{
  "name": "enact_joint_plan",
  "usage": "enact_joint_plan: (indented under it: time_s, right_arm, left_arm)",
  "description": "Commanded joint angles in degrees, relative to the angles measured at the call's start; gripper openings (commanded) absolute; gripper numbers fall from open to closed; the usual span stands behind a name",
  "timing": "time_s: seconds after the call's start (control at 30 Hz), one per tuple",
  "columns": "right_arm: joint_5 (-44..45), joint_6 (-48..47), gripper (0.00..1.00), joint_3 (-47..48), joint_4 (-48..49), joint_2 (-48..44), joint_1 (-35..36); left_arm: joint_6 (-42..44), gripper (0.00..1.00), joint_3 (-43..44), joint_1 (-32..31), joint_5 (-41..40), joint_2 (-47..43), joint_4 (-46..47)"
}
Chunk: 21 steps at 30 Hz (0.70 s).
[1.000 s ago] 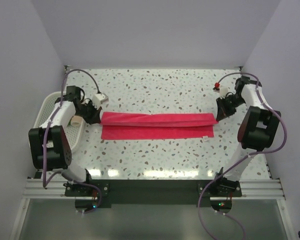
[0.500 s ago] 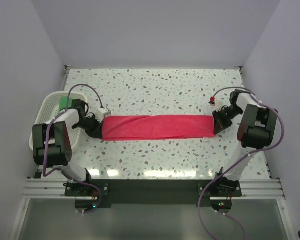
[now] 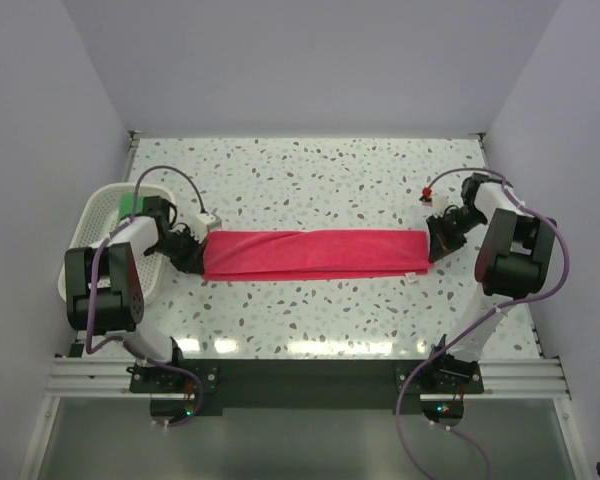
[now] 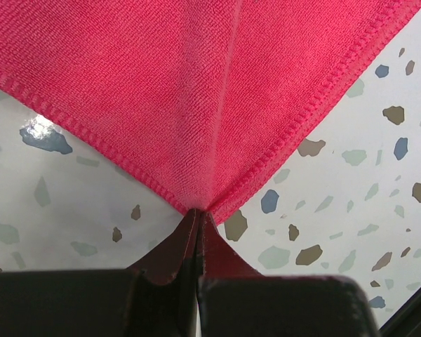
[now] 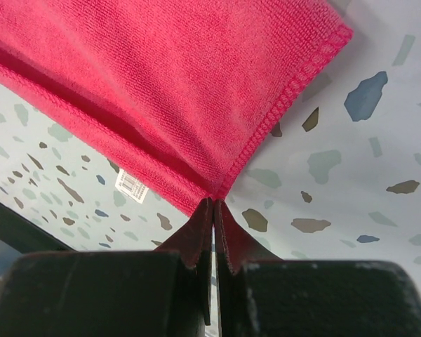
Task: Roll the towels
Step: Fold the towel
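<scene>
A pink-red towel (image 3: 315, 254) lies on the speckled table as a long narrow strip, folded lengthwise. My left gripper (image 3: 193, 256) is at its left end, shut on the corner of the towel (image 4: 196, 91), with the cloth pinched at the fingertips (image 4: 198, 214). At the right end my right gripper (image 3: 435, 245) is likewise shut on the towel's corner (image 5: 161, 77), its tips (image 5: 214, 202) meeting at the hem. A white label (image 5: 131, 184) shows on the lower layer. A bright green towel (image 3: 128, 204) lies in the basket.
A white mesh basket (image 3: 90, 215) stands at the table's left edge, just behind my left arm. White walls close in the table at the back and on both sides. A small red-tipped part (image 3: 426, 196) sits on the right arm's cable.
Both grippers have drawn the towel's far edge toward the near edge, so the loosely doubled cloth is now a flat narrow strip. Since half a second ago almost nothing has moved.
</scene>
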Motion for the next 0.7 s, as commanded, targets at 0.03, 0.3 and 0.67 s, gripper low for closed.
enact_joint_plan:
  time_s: [0.03,0.3,0.67]
  right_arm:
    - [-0.7,0.1,0.0,2.6,-0.3,-0.2,-0.3]
    - [-4.8,9.9,0.0,18.7,2.2,2.6,-0.3]
    - [-7.4,19.6,0.0,40.6,4.9,14.0,-0.2]
  left_arm:
    - [0.6,0.0,2.0,0.5,-0.1,-0.9,0.8]
    - [-7.4,0.0,13.6,0.5,3.8,2.0,4.4]
    - [-19.2,0.0,33.5,0.4,6.8,13.7,13.8]
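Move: The pink towel lies doubled back between the hands, its far corners already pinched. Its middle is about 30 cm to the left hand's right and 5 cm ahead; from the right hand, 30 cm left and 2 cm ahead. Bare table opens some 18 cm straight ahead of both. The basket's middle is 23 cm left of the left hand and 7 cm ahead; the white tag lies 5 cm left of the right hand and 3 cm nearer. The pink towel's held edge is swept out over the bare table in one quickening pull, about 18 cm forward and 10 cm up, both hands together and away from the near edge. The closed fingers keep their corners while both wrists tip up some 20 to 25 degrees and turn slightly outward. ##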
